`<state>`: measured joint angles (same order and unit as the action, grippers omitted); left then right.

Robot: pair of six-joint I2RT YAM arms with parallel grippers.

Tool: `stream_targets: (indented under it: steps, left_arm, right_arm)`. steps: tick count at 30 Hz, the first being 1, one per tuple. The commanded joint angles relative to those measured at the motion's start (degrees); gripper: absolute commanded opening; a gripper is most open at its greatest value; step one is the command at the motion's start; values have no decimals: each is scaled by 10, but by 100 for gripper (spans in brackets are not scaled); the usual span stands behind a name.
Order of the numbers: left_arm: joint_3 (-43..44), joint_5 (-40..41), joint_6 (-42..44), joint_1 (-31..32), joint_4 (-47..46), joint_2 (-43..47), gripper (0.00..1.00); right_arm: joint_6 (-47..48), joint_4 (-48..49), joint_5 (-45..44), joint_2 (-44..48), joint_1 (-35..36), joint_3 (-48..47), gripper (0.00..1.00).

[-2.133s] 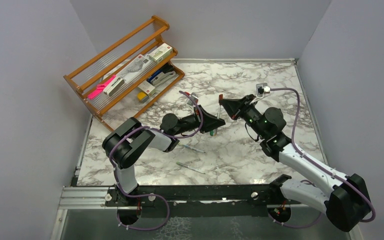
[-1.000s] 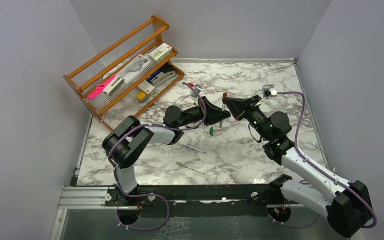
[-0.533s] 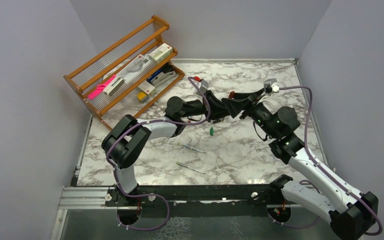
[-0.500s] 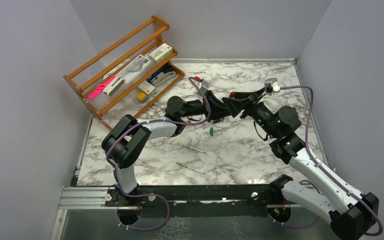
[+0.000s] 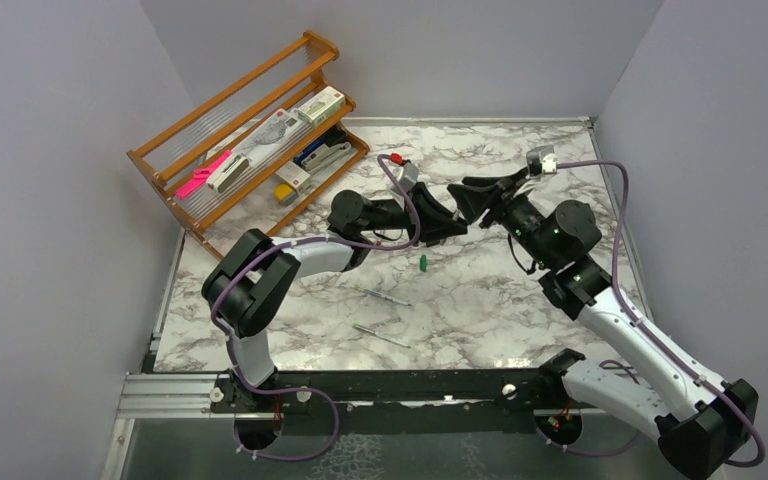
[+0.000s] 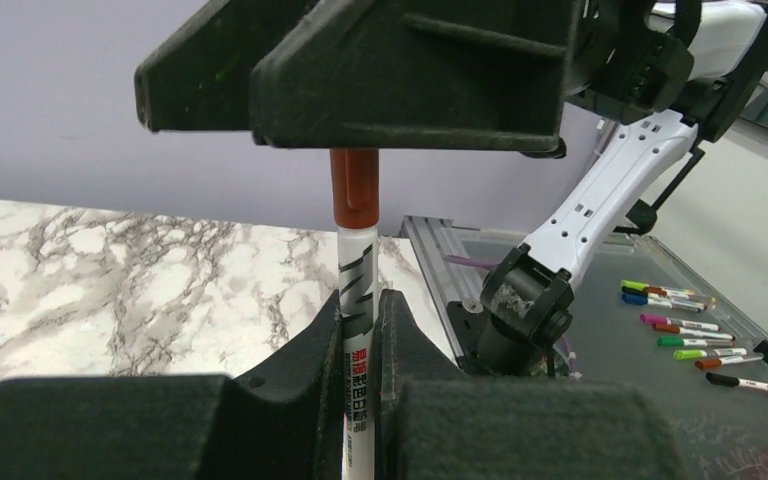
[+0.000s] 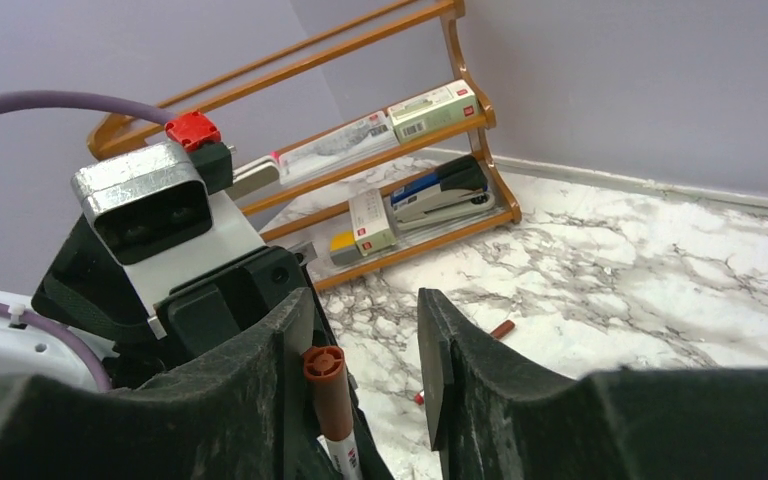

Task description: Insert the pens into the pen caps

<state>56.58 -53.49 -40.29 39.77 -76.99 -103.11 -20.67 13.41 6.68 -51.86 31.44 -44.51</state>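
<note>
My left gripper (image 6: 362,300) is shut on a white pen (image 6: 357,300) that stands upright and wears a red-brown pen cap (image 6: 353,190). My right gripper (image 7: 363,305) is over that cap (image 7: 330,395) with its jaws apart; the cap lies against one finger and the other finger stands clear of it. In the top view the two grippers meet at mid-table, left (image 5: 457,228) and right (image 5: 463,195). A green cap (image 5: 423,263) lies just in front of them. Two bare pens (image 5: 388,297) (image 5: 380,335) lie nearer the bases. Another red-brown cap (image 7: 501,328) lies on the marble.
A wooden rack (image 5: 250,130) with a stapler, boxes and a pink marker stands at the back left. Grey walls close the table on three sides. Several coloured markers (image 6: 680,325) lie beyond the metal rail at the near edge.
My right gripper has opened off the red-brown cap, which stays on the pen. Both grippers have drifted toward the back of the table; the left still holds the pen.
</note>
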Motion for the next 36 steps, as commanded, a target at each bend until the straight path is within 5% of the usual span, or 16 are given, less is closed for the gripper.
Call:
stream_targets:
  steps: [1,5,36]
  left_arm:
    - [5,-20,-25,0,-64,21,0]
    - [11,-21,-37,0,-74,14,0]
    - [270,-32,-96,-1,-79,-67,0]
  right_arm:
    - [1,-4,-5,1,2,-1,37]
    - [0,-10,-6,7,2,4,3]
    - [-92,4,119,-47,2,161,1]
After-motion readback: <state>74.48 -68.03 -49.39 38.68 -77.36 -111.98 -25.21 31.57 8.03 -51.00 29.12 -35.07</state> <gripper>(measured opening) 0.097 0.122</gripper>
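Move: Just above the left fingers, which already hold the pen upright, the brown cap sits on its top end, about 4 cm up and 1 cm to their left, level fore and aft. From that hand the green cap lies on the table some 4 cm ahead, 6 cm left and 28 cm down, the black cap 9 cm ahead, 4 cm left at the same depth. The open right fingers straddle the brown cap, its middle about 1 cm back, left and below. Closing quickly, the right fingers pinch the brown cap and keep hold. The left hand, still gripping the pen, then pushes up under it by about 2.5 cm, easing down slightly at the end, shifting some 1.5 cm to its right and turning about 15 degrees clockwise; the right hand gives upward by 1 cm, sinks back and tilts some 10 degrees, its left side rising. ##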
